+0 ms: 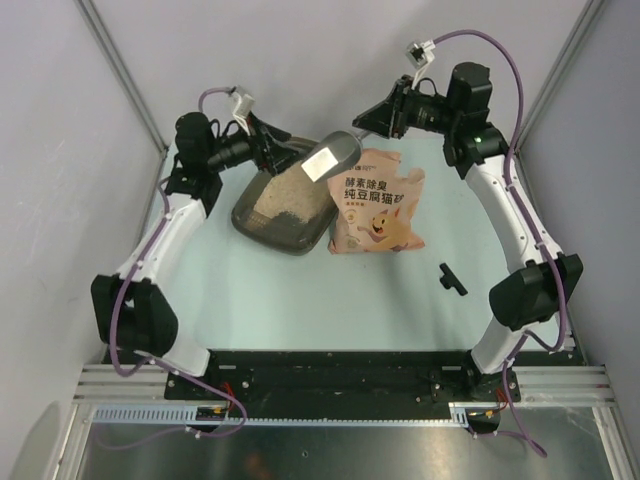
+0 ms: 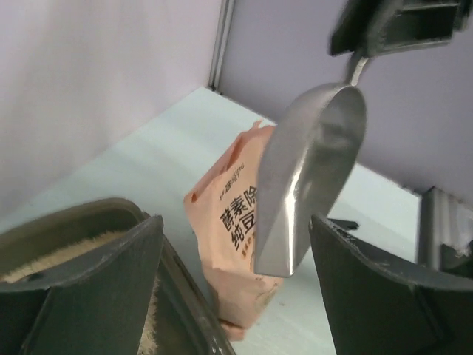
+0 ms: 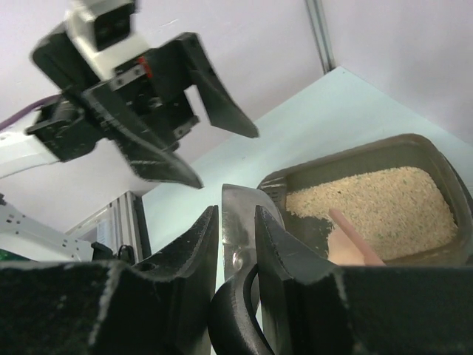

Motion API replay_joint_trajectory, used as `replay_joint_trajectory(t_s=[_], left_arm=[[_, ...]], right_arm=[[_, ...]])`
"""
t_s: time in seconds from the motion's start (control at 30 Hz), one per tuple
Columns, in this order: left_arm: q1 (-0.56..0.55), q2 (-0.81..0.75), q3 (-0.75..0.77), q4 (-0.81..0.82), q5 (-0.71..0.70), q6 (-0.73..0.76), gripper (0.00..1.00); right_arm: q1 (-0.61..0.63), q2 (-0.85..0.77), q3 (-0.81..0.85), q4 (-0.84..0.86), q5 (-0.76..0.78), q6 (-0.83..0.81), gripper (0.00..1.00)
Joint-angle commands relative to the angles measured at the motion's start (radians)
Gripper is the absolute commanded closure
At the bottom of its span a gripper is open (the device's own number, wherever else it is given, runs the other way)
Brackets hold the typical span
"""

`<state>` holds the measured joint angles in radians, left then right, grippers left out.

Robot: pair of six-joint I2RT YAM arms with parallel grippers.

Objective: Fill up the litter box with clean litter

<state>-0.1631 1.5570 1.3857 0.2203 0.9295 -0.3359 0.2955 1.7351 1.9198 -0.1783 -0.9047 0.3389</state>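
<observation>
The dark grey-brown litter box lies at the back left of the table, partly covered with pale beige clean litter. A grey metal scoop hangs over the box's far right corner, mouth tilted down toward it. My right gripper is shut on the scoop's handle. My left gripper stands open just left of the scoop, holding nothing. In the left wrist view the scoop hangs ahead of the wide fingers. The box's rim and the litter sit low on the left.
A salmon-pink cat-litter bag stands upright right of the box, touching it. A small black part rests on the table near the right arm. Grey walls and metal posts close in the back and sides.
</observation>
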Motion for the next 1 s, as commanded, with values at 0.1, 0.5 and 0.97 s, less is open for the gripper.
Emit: replay_joint_trajectory(t_s=[0.1, 0.5, 0.97], left_arm=[[-0.244, -0.189, -0.069, -0.157, -0.316, 0.616, 0.15], [-0.378, -0.123, -0.027, -0.084, -0.615, 0.762, 0.35], [-0.386, -0.077, -0.014, -0.134, -0.46, 0.709, 1.0]], right_arm=[[-0.004, -0.111, -0.059, 0.008, 0.021, -0.024, 1.0], [-0.006, -0.155, -0.102, 0.005, 0.01, -0.035, 1.0], [-0.08, -0.161, -0.149, 0.009, -0.005, 0.015, 0.82]])
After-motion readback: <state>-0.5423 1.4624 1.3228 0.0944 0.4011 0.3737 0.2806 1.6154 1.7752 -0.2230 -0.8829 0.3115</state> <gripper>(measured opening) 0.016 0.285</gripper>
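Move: The left gripper is open and empty. The lip of the scoop is about 6 cm to its right, 2 cm back and level with it. The litter box lies some 8 cm ahead and 30 cm below. The litter bag stands roughly 21 cm to the right, 5 cm back, its middle 20 cm lower. The right gripper still holds the scoop's handle; from it the lip is some 12 cm left, 3 cm back and 8 cm below. Bring the left gripper right and back to the scoop's lip, about 8 cm to the right, overshooting back and then returning some 3 cm forward while sinking from a slight rise. Roll it roughly 35 degrees clockwise, looking along its fingers, then close the fingers fully, pinching the scoop's rim at the lip. Keep the right grip on the handle and ease the scoop back about 2 cm, a little right and down. ##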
